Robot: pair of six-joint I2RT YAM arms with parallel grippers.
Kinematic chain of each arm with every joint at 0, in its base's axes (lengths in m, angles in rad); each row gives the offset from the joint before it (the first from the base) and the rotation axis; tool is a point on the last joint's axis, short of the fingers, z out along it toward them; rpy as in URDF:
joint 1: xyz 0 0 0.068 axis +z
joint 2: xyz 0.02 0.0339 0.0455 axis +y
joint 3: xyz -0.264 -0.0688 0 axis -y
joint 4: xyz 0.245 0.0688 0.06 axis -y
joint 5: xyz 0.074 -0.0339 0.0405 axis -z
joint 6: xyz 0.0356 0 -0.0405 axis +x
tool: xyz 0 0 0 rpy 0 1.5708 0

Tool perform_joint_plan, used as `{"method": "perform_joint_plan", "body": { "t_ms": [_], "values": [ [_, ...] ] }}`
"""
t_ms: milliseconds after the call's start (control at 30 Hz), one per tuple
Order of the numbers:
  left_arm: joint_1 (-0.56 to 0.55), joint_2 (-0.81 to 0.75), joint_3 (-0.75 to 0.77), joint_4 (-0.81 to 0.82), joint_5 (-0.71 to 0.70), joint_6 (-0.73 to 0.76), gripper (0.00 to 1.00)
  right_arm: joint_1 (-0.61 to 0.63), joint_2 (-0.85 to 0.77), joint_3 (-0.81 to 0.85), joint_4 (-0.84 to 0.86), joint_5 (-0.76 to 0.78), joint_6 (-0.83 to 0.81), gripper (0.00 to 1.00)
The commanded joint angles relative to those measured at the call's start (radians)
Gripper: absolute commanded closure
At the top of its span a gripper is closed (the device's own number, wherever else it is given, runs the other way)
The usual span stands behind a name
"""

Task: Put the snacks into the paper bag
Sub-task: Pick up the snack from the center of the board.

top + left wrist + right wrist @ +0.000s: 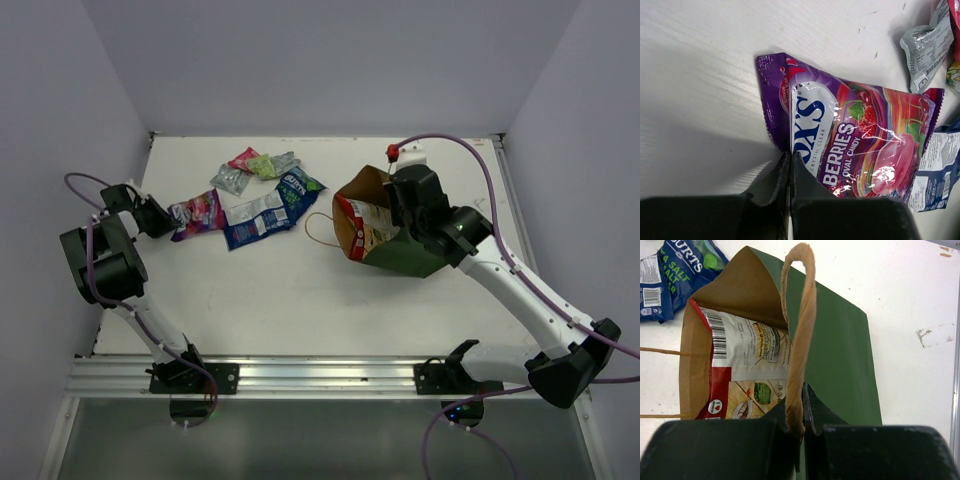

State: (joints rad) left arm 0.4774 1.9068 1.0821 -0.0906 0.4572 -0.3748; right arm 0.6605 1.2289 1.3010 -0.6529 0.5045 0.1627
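The dark green paper bag (pixel 405 255) lies tilted with its brown mouth facing left; the white-red-yellow chip bag (pixel 358 228) is inside it. My right gripper (pixel 405 205) is shut on the bag's upper wall and tan handle (pixel 800 330), as the right wrist view shows (pixel 804 390). My left gripper (pixel 165 222) is shut on the left edge of the purple berry candy packet (pixel 865 140), which lies flat on the table (pixel 197 213). Blue-white packets (pixel 270 208), a silver-grey one (pixel 230 178), a pink one (pixel 243 158) and a green one (pixel 263 166) lie in a loose cluster.
The bag's second loop handle (pixel 318 228) lies on the white table towards the packets. The red-and-white part above the bag is on my right gripper. Walls close the left, back and right sides; a metal rail (pixel 320 375) runs along the near edge.
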Motion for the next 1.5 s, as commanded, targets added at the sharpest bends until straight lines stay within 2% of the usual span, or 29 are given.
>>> {"method": "perform_joint_plan", "body": {
  "t_ms": [0,233,467,667,1067,1467],
  "values": [
    [-0.006,0.022,-0.048,-0.064,0.032,0.01,1.0,-0.004,-0.009,0.004,0.029,0.002,-0.011,1.0],
    [-0.006,-0.092,-0.088,-0.028,0.122,-0.07,1.0,-0.002,-0.012,0.017,0.027,0.008,-0.012,1.0],
    [-0.008,-0.192,-0.191,0.127,0.302,-0.203,1.0,-0.002,-0.003,0.027,0.024,0.006,-0.012,1.0],
    [-0.023,-0.31,-0.243,0.213,0.36,-0.292,1.0,-0.004,0.007,0.04,0.024,0.003,-0.008,1.0],
    [-0.114,-0.526,-0.274,0.345,0.393,-0.504,1.0,-0.002,0.046,0.086,0.036,0.002,0.005,1.0],
    [-0.244,-0.686,-0.157,0.325,0.298,-0.662,1.0,-0.002,0.076,0.096,0.059,0.011,0.034,1.0]
  ]
}}
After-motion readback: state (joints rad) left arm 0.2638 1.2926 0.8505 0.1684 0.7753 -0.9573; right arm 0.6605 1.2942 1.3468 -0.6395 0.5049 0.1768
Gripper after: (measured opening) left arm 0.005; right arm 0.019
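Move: The left hand is already shut on the left end of the purple berries snack; the snack's middle lies about 8 cm to its right and 4 cm ahead, at about its height. The blue-white packet is some 25 cm right and 3 cm ahead, the grey packet 17 cm right and 16 cm ahead, the paper bag's mouth roughly 52 cm right, level ahead and 12 cm higher. From the right hand, the berries snack is about 52 cm left, 14 cm ahead and 27 cm down. Keeping its pinch on the left end of the berries snack, the left hand first slides low to the right and slightly back, then climbs while still going right, towards the paper bag: some 21 cm up and 16 cm right in all. The fingers level out by about 25 degrees as the hand's left side rolls down. The right hand keeps hold of the paper bag's handle, easing only a little forward and left. ##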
